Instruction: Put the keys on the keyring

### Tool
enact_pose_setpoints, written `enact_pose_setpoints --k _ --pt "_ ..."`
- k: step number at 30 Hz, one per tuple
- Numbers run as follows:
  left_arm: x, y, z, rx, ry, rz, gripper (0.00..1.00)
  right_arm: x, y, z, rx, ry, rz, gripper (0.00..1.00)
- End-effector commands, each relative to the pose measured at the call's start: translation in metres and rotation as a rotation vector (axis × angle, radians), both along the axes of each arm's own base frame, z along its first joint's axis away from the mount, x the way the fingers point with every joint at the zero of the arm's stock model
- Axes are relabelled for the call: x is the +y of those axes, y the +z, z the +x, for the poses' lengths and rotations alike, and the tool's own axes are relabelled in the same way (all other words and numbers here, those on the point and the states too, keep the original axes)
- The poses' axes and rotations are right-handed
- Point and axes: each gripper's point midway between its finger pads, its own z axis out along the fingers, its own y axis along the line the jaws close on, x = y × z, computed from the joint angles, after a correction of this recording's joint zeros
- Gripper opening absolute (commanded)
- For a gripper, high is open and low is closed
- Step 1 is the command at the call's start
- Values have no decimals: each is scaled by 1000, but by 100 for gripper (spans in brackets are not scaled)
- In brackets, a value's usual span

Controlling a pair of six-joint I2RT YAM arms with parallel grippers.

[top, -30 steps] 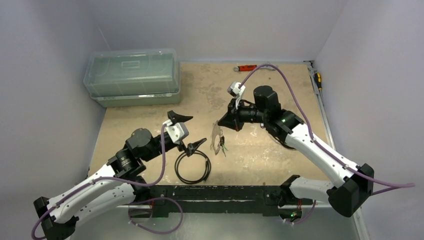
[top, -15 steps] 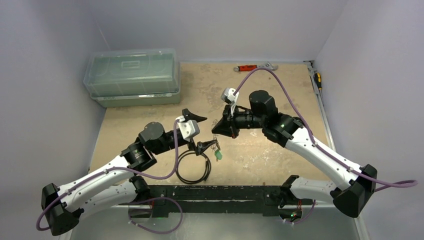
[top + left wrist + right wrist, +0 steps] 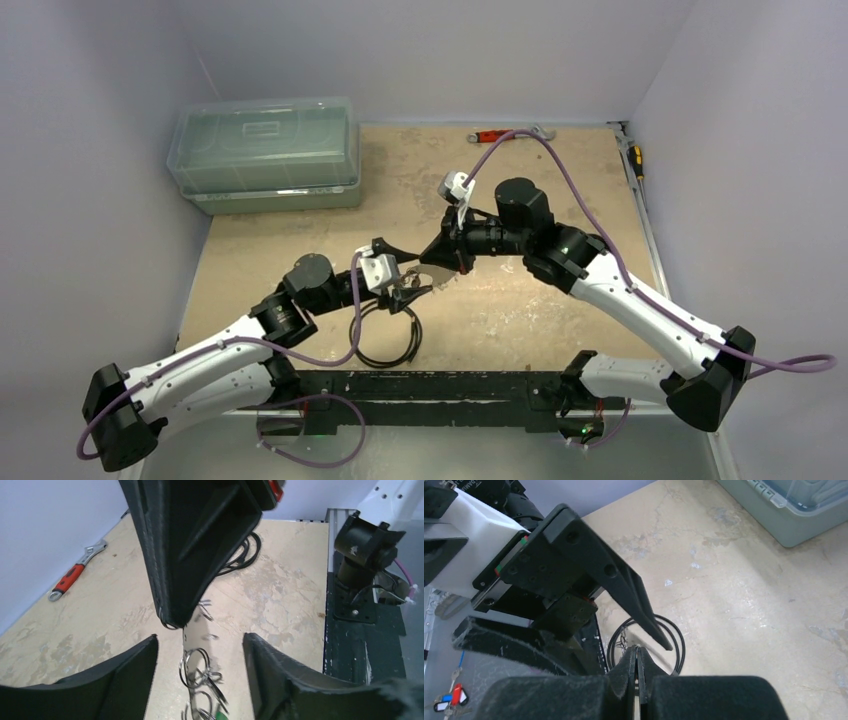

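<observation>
My right gripper (image 3: 438, 262) is shut on the top of the keyring (image 3: 184, 636), a thin silvery loop hanging edge-on from its black fingertips (image 3: 172, 620). Below it dangle small rings and silvery keys (image 3: 200, 672), with a green piece (image 3: 218, 714) at the bottom edge. My left gripper (image 3: 200, 642) is open, one finger on each side of the hanging bunch, touching nothing. In the right wrist view the shut right gripper (image 3: 636, 652) pinches a thin metal edge, and a left finger (image 3: 624, 590) crosses just above it. From above, both grippers meet mid-table, the left gripper (image 3: 420, 273) beside the keyring (image 3: 441, 278).
A black cable coil (image 3: 385, 335) lies on the table under the left gripper. A lidded clear plastic box (image 3: 265, 150) stands at the back left. A red-handled wrench (image 3: 492, 135) lies at the far edge, and a screwdriver (image 3: 637, 160) by the right wall.
The left arm has moved slightly right and back beside the right gripper, and its jaws have narrowed around the hanging keys. The right gripper has shifted slightly left with the keyring.
</observation>
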Motion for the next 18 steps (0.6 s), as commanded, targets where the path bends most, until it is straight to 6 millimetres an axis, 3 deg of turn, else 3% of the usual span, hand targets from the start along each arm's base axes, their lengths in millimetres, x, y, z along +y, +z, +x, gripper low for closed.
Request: enact_pose_setpoints --k 1,4,10,13,18 --pt "0 23 -18 -129 -91 -64 53 5 30 -11 -41 67 55 0" --pt "-2 22 -21 -138 -112 -51 38 5 29 -16 -41 90 46 0" --pt "-4 22 -18 -148 -112 -42 35 7 21 -25 -19 155 9 0" --pt "-4 21 -17 -151 -107 -33 20 9 18 -29 -22 177 -5 0" --pt "-5 19 -14 -116 -95 -23 5 13 7 -36 -14 210 -38 0"
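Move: The left gripper is open around the keyring's small wire rings, which hang under the right gripper's tip about 1 cm ahead of the left hand point and 1 cm below it. The right gripper's tip is some 2 cm ahead and 2 cm above; the cable coil lies about 5 cm back, 8 cm left and 25 cm below. From the right hand, those rings sit about 2 cm back, 1 cm left and 3 cm down. Shut the left gripper from about two-thirds open to nearly closed on the wire rings just under the right gripper's tip, drawing that hand back about 1.5 cm as the fingers come together. Keep the right gripper clamped on the keyring and bring it back some 2.5 cm, turning it about 10 degrees counter-clockwise. ##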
